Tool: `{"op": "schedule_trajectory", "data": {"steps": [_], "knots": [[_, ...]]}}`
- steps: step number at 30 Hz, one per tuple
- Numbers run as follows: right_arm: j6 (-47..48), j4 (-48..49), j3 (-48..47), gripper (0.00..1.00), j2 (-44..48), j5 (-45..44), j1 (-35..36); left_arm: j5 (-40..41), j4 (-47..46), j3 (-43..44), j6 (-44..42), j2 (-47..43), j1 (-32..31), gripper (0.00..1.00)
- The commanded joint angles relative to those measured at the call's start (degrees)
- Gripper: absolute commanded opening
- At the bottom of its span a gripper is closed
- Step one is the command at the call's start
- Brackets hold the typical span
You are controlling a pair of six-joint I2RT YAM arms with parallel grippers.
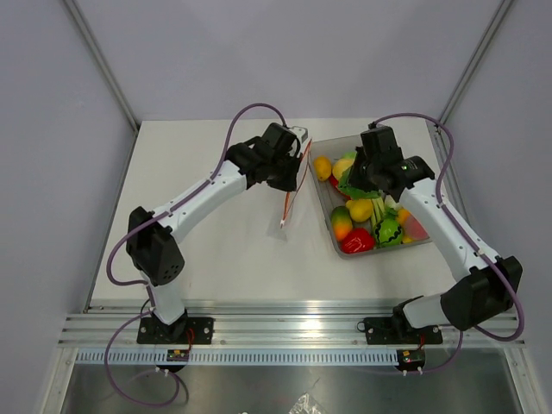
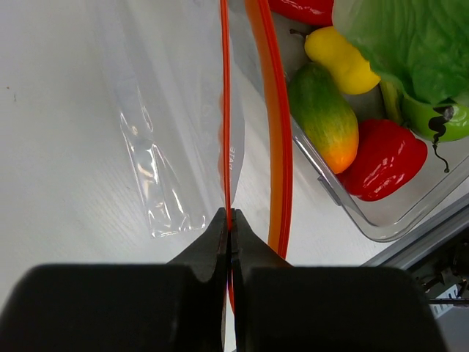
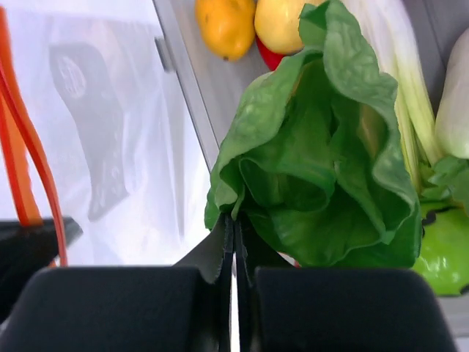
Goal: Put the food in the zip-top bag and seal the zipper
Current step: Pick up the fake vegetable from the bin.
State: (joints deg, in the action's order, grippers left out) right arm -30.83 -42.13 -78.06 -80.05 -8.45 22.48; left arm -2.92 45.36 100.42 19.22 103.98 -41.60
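Note:
My left gripper (image 2: 229, 216) (image 1: 291, 164) is shut on one lip of the red-orange zipper (image 2: 226, 110), holding the clear zip-top bag (image 2: 161, 147) (image 1: 293, 194) up beside the tub. The zipper's other lip (image 2: 277, 147) bows away, so the mouth gapes. My right gripper (image 3: 234, 224) (image 1: 357, 183) is over the tub, shut on the edge of a green leafy vegetable (image 3: 322, 169) (image 1: 352, 185). More food lies in the tub: an orange (image 3: 226, 26), a yellow pear (image 2: 341, 59), a green-orange mango (image 2: 326, 117) and a red pepper (image 2: 385, 158).
The grey translucent tub (image 1: 326, 216) (image 2: 381, 231) stands right of the bag, close to the table's right edge. A metal rail (image 1: 285, 328) runs along the near edge with both arm bases on it. Walls close in the table behind and at the sides.

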Motion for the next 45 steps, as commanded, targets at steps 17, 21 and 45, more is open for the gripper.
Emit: {"op": "schedule_trajectory", "data": {"steps": [17,21,45], "knots": [[7.11,-2.09,-23.44,0.77,-26.36,19.37,-12.28,0.19,-1.33,-2.25,-1.29,-4.14,0.21,0.0],[2.8,-3.22,-28.64,0.84,-28.41,1.99,-12.37,-0.42,-1.24,-1.2,-1.47,-3.26,0.21,0.0],[-23.65,23.14,26.91,0.99,13.7,-13.41,1.5,1.51,-0.81,-1.02,-2.61,-2.91,0.65,0.0]]}}
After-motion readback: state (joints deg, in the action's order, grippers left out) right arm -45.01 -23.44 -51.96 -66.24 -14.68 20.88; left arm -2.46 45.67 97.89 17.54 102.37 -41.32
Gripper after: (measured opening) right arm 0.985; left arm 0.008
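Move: The right fingers still pinch the lettuce by a leaf above the bin; the spot it goes to, in the bin's left half, is about 5 cm ahead, 1 cm left and 16 cm below. The mango lies roughly 3 cm back, 2 cm left and 19 cm down, the lemon level ahead, 4 cm right and 17 cm down, the orange fruit some 14 cm ahead, 7 cm left. From the left hand that spot is about 5 cm ahead, 18 cm right. The right hand eases back and sinks a little, then swings fast forward over the bin, about 12 cm beyond its start, its fingers opening wide on the way to let go of the lettuce. It then sweeps right and back, first rising and then sinking, turning some 15 degrees clockwise overall, and ends open above the mango and lemon, about 5 cm lower than it began and clear of the lettuce. ##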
